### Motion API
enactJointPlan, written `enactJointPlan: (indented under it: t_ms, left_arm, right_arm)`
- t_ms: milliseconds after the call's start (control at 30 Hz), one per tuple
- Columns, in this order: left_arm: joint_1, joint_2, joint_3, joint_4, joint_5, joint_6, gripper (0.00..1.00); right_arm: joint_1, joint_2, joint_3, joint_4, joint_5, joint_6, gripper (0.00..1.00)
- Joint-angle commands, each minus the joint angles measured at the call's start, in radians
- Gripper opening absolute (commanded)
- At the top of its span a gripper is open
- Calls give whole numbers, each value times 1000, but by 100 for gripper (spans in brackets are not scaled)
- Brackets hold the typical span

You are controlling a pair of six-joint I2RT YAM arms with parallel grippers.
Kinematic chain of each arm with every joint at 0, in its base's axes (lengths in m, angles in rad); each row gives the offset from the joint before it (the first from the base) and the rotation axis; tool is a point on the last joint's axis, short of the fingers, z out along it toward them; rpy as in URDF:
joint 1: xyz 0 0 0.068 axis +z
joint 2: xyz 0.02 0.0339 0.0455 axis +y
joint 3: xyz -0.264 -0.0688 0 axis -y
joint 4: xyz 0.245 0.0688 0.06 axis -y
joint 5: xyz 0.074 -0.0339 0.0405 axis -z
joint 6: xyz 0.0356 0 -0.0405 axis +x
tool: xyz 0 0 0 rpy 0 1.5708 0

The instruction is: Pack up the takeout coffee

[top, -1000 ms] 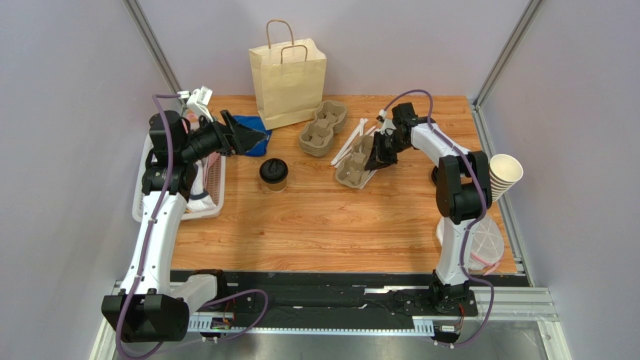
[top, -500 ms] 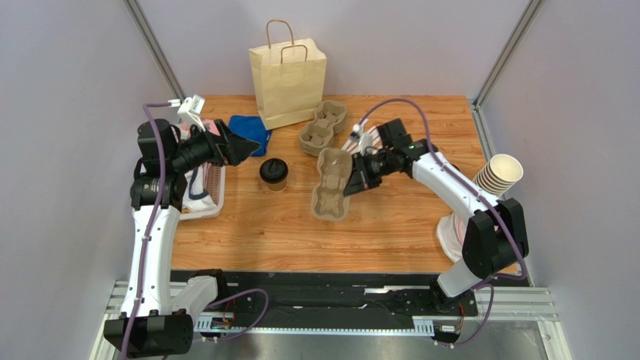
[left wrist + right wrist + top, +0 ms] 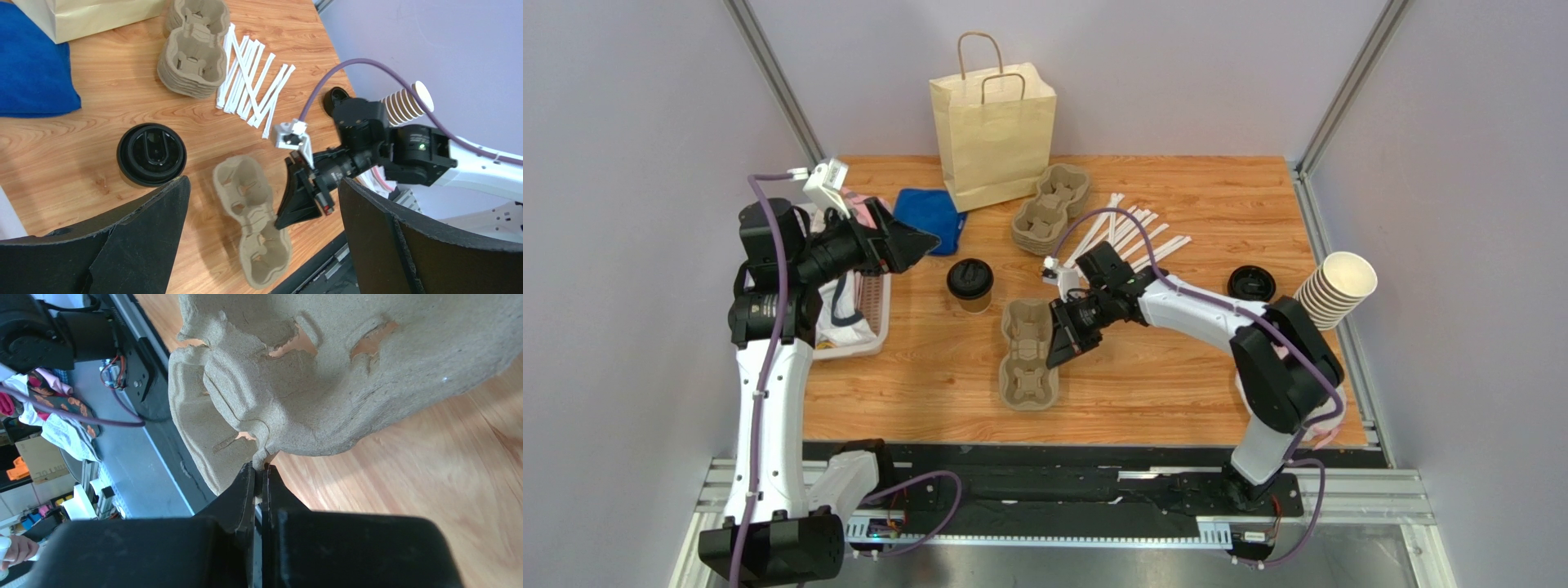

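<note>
The takeout coffee (image 3: 970, 284), a small tan cup with a black lid, stands on the table left of centre; it also shows in the left wrist view (image 3: 151, 154). My right gripper (image 3: 1062, 343) is shut on the rim of a pulp cup carrier (image 3: 1028, 355), which is held just above the table's front middle, in front of and right of the coffee. The carrier also shows in the left wrist view (image 3: 251, 217) and the right wrist view (image 3: 344, 380). My left gripper (image 3: 913, 249) is open and empty, held above the table left of the coffee. The paper bag (image 3: 993, 123) stands upright at the back.
A stack of pulp carriers (image 3: 1051, 208) lies right of the bag, with white stirrers (image 3: 1124, 235) beside it. A blue cloth (image 3: 928, 218) lies left of the bag. A loose black lid (image 3: 1252, 283) and a stack of lidless cups (image 3: 1339, 288) are at right. A white basket (image 3: 844, 306) sits at left.
My right gripper has carried the pulp carrier from beside the stirrers to above the table's front middle. My left arm drew back a little to the left.
</note>
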Motion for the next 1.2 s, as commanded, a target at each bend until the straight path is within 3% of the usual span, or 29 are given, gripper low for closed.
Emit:
enactJointPlan:
  t_ms: [0, 67, 133, 200, 267, 300, 367, 500, 667, 833, 900, 933, 1000, 1033, 1133, 1167]
  left_arm:
    - [18, 27, -12, 21, -4, 5, 99]
    - [19, 45, -20, 38, -1, -7, 99]
    - [19, 54, -26, 55, -2, -9, 99]
    - [19, 62, -29, 57, -2, -4, 99]
    - [21, 67, -35, 60, -2, -1, 99]
    - [21, 67, -38, 64, -2, 0, 99]
    - [21, 68, -54, 86, -4, 0, 99]
    - [22, 116, -65, 113, -6, 12, 99]
    - [9, 224, 35, 123, -35, 69, 99]
    - [-76, 427, 319, 112, -200, 294, 99]
    - [-99, 537, 458, 141, -213, 389, 99]
    - [-109, 580, 512, 144, -196, 511, 99]
    - [-143, 711, 673, 146, -228, 618, 99]
    - [-174, 804, 728, 147, -243, 732, 99]
    - [-203, 1017, 975, 147, -292, 840, 99]
    - [-203, 1074, 1132, 123, -282, 858, 99]
  right_arm:
    - [13, 93, 45, 102, 21, 73, 5]
    - [15, 135, 54, 109, 4, 110, 9]
    - [15, 154, 75, 112, -22, 126, 25]
    - [7, 155, 105, 44, -53, 98, 56]
    - [-11, 97, 109, 13, -68, 83, 70]
    - [-55, 63, 97, -1, -93, 83, 82]
    - [-111, -40, 88, -26, -123, 80, 88]
    - [-253, -151, 219, -188, -218, 57, 93]
    - [-286, -158, 625, -205, -234, 240, 94]
    - [-289, -21, 908, -49, -220, 690, 93]
    - [-292, 10, 927, 84, -223, 898, 95]
    - [-298, 20, 933, 183, -214, 963, 97]
    - [-306, 64, 990, 239, -203, 1087, 97]
    - [-310, 75, 1006, 284, -182, 1107, 98]
    - [-316, 113, 1079, 304, -131, 1112, 100]
    - [-316, 127, 1086, 303, -125, 1103, 100]
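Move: The carrier is in the right hand's fingers by its right edge at the waist, and its spot on the table lies about 5 cm to that hand's left and 5 below. The lidded coffee cup stands some 13 cm ahead and 15 left of that hand, the straws about 25 ahead and 13 right. From the open, high left hand, the paper bag is about 31 cm ahead, 9 right and 18 lower, the blue cloth 22 ahead, 5 left and 31 below. The right hand sinks about 4 cm to set the held carrier flat on the table, opens wide to let go of its edge, then climbs steeply to end some 40 cm above where it began and 15 cm farther forward, its fingers swinging up by roughly 45 degrees to point level to the left. Meanwhile the left hand, still open and empty, dips about 5 cm and then sweeps forward, gathering speed, some 23 cm in all towards the paper bag, rising again and tipping its fingers up as it comes. ##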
